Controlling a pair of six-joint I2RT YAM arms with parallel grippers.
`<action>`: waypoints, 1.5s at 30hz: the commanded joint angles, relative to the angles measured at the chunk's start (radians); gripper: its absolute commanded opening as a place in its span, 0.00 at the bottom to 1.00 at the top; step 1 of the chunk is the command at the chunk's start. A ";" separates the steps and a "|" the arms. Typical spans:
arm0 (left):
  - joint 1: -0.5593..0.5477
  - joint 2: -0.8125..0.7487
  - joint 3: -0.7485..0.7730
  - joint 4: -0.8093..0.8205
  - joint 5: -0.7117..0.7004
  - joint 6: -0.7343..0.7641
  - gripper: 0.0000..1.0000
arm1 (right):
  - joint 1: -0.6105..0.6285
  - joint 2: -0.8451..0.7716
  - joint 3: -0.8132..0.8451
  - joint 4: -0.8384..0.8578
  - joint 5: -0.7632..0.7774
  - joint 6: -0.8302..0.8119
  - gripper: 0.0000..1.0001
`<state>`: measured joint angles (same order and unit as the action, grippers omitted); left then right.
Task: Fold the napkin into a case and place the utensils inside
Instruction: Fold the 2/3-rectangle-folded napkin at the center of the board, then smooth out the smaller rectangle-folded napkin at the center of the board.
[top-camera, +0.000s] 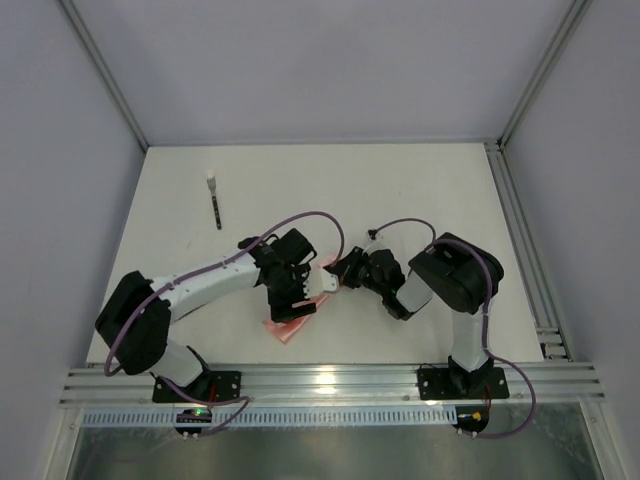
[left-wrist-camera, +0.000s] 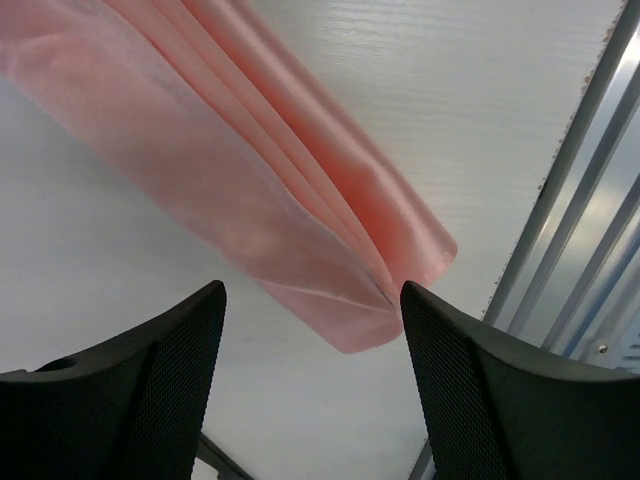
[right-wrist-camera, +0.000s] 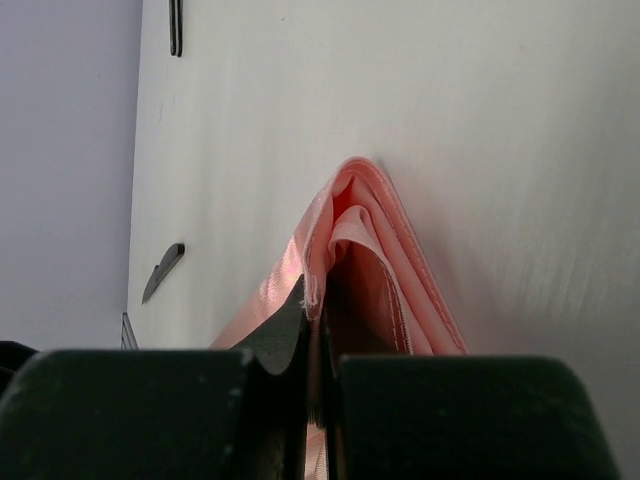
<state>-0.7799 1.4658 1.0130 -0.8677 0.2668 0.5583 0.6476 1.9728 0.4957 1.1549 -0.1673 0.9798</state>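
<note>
The salmon-pink napkin is folded into a narrow layered case (top-camera: 283, 331) lying near the table's front edge, mostly hidden under my left arm. In the left wrist view its rounded end (left-wrist-camera: 330, 270) lies on the table between and just beyond my fingers. My left gripper (top-camera: 293, 298) (left-wrist-camera: 312, 296) is open and empty above it. My right gripper (top-camera: 342, 270) (right-wrist-camera: 320, 325) is shut on one upper layer at the case's other end (right-wrist-camera: 350, 215), holding the pocket open. One black utensil (top-camera: 215, 207) (right-wrist-camera: 176, 25) lies far off at the back left.
A small dark piece (right-wrist-camera: 162, 270) lies on the table to the left of the case; I cannot tell what it is. Aluminium rails (top-camera: 330, 380) (left-wrist-camera: 590, 200) run along the front edge, close to the case's end. Grey walls enclose the table.
</note>
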 joint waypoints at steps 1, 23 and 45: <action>-0.073 0.060 -0.011 0.085 -0.099 -0.021 0.73 | 0.041 -0.041 -0.058 -0.012 0.136 0.042 0.04; -0.179 0.116 -0.197 0.156 -0.026 0.028 0.03 | 0.087 -0.234 -0.155 -0.177 0.207 0.008 0.37; -0.383 0.060 -0.321 0.251 -0.362 0.149 0.00 | -0.112 -0.568 0.525 -1.472 -0.291 -1.154 0.56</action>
<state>-1.1469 1.4746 0.7589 -0.6155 -0.0544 0.6659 0.5091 1.3121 0.8997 -0.1593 -0.2832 0.1192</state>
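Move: The folded napkin's near end lies under the left hand, about 7 cm below, 3 cm back and hardly 1 cm to its left; its far end, 12 cm ahead and 12 cm right of that hand, is in the right fingers. The knife is roughly 18 cm left and 8 cm ahead of the left hand, the board's near edge some 7 cm straight back. From the right hand, the near end lies about 14 cm back and 12 cm left. The napkin's far end, still pinched in the right fingers, is drawn about 3 cm back; the right hand then opens, leaves it, backs off to the right and rises clear, rolling as it climbs. Meanwhile the left hand sinks some 6 cm and draws back onto the near end, closes from wide open to pinch the layers, then stays there, turning clockwise and tilting. ##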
